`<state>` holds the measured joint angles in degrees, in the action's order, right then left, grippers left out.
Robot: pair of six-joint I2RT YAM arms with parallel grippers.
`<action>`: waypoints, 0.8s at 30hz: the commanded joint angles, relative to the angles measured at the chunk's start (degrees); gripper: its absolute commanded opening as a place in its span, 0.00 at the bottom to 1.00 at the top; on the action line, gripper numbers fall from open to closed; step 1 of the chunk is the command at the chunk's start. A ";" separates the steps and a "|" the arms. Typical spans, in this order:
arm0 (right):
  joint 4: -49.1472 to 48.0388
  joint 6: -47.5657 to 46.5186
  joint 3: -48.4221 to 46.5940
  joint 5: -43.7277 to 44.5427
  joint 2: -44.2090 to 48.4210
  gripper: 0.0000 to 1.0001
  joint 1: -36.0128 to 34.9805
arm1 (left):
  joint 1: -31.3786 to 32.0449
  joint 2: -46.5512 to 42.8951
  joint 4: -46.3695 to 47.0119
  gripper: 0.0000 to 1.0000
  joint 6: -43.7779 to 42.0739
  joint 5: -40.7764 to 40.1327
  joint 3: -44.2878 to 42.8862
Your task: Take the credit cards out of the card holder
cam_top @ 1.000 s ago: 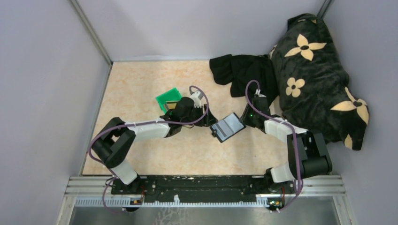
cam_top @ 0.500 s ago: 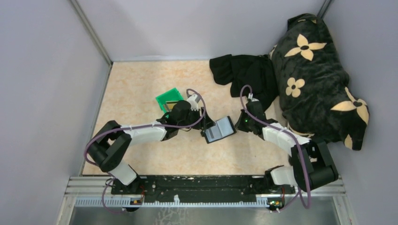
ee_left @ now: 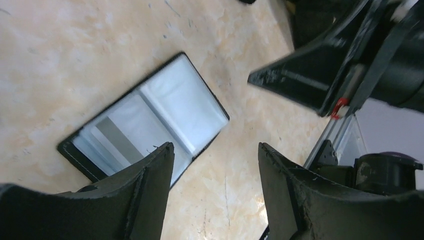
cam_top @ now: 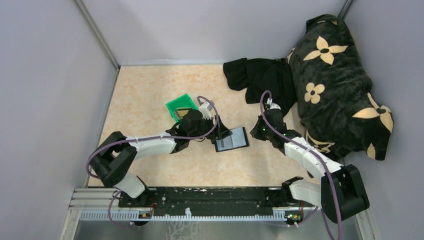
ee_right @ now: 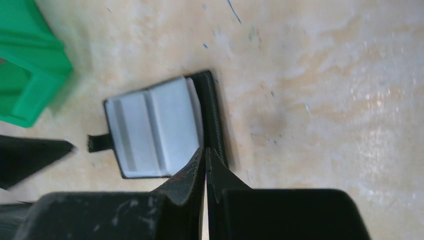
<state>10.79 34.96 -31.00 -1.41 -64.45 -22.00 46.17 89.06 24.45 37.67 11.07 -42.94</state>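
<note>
The card holder lies open and flat on the table, its pale glossy inner faces up and its small tab pointing toward my left arm. Behind one face a grey stripe shows, maybe a pale credit card in its pocket. My left gripper hovers open over the holder's left edge with nothing between its fingers. My right gripper is shut, tips raised clear of the holder's black right edge. Whether it pinches anything does not show. A gold-brown credit card lies in the green bin, partly hidden.
The green bin stands just behind my left wrist. A black cloth and a dark flowered cushion fill the back right. Grey walls close in the table at the left and back.
The card holder has slid left toward my left arm and lies flatter. My right gripper has shut and followed it. My left gripper has come to the holder's left edge.
</note>
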 commanded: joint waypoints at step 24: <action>-12.10 -6.50 -4.43 -9.76 -17.50 0.00 -0.50 | 4.61 9.03 9.62 0.68 13.27 -5.11 4.86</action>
<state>1.98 29.06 -36.56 -10.48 -81.54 -22.02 50.48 97.97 34.65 51.62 6.11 -36.73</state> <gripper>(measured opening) 0.006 0.673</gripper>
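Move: The card holder lies open on the table, about 3 cm ahead of the left hand, 3 cm to its right and some 11 cm below it. From the right hand the card holder is about 7 cm to the left, 2 cm ahead and 5 cm below. The green box stands roughly 13 cm ahead and 15 cm to the left of the left hand; the black cloth is some 22 cm ahead and 5 cm to the right of the right hand. The open card holder is closed in on by both hands. The left sinks about 7 cm towards its strap side, drawing back up to 4 cm on the way, tipping its half-open fingers further down. The right, fingers still shut, arcs forward and up, then comes down and left over the right-hand clear sleeve, ending roughly 3 cm lower than it began and turned some 10 degrees counter-clockwise; contact can't be made out. ##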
